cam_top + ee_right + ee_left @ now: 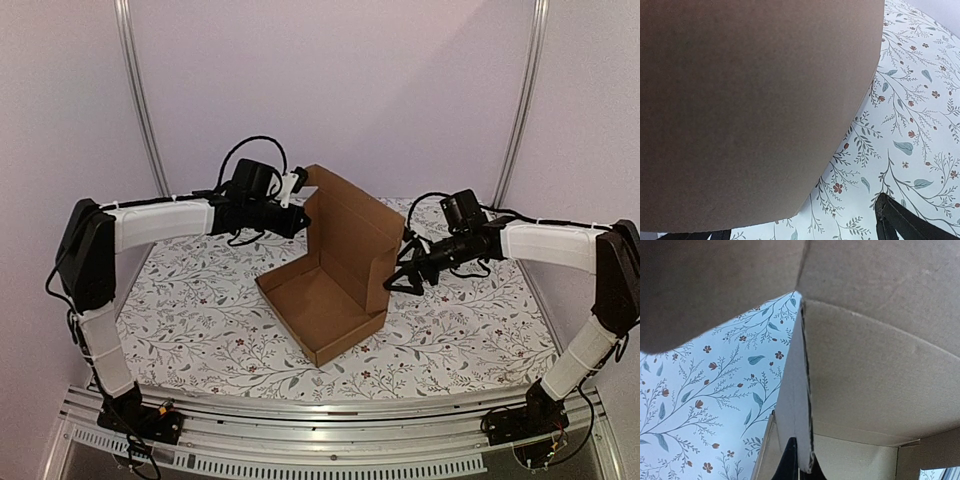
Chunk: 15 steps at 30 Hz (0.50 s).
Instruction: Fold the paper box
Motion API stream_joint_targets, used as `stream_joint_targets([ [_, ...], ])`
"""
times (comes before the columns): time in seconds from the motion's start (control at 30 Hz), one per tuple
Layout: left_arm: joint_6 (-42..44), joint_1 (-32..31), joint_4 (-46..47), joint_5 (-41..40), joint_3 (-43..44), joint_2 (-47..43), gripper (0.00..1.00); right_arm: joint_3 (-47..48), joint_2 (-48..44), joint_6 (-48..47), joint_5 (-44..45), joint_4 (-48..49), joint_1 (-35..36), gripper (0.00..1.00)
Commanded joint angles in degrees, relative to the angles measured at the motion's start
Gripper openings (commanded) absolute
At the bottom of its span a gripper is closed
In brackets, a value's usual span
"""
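The paper box (325, 300) is plain brown cardboard and stands mid-table as a shallow tray with a tall panel upright at its back. My left gripper (293, 186) is at that panel's top left corner. In the left wrist view it (801, 467) is shut on a thin cardboard edge of the box (880, 390). My right gripper (398, 272) hangs open beside the box's right side flap. In the right wrist view a rounded cardboard flap (750, 100) fills the space ahead of the open right gripper (800, 232), with two dark fingertips (900, 220) showing. Whether they touch is unclear.
A floral cloth (200, 300) covers the table. A metal rail (320, 420) with both arm bases runs along the near edge. Two slanted metal posts (140, 90) stand against the pale back wall.
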Motion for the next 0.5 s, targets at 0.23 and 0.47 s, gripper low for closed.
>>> stream_joint_targets([
  [0.23,4.6,-1.9,20.5,4.8,-21.6,-9.9,0.0,0.7,-0.1,-11.0,2.2,-2.1,3.7,0.99],
  [0.47,3.4,-1.9,28.4,4.3,-31.6,-12.8,0.01,0.4,-0.8,-14.4,1.5,-3.8,4.4,0.99],
])
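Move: The left hand holds the lid's far flap. The tray it is being folded over lies about 14 cm back, 4 cm right and 15 cm below; the lid panel's middle is some 10 cm right, 3 cm back and 6 cm below. From the open right hand, the lid's near flap is about 5 cm left, level fore and aft and 4 cm lower; the panel's middle is 8 cm ahead, 12 cm left and 2 cm down. Back and to its left, sinking slightly, the left hand draws the pinched far flap about 5 cm towards the tray's side of the lid while the wrist tips its fingers up some 10 degrees. Behind the lid the right hand, fingers still wide open, follows about 3 cm back and a little left, turning counter-clockwise against the near end. ##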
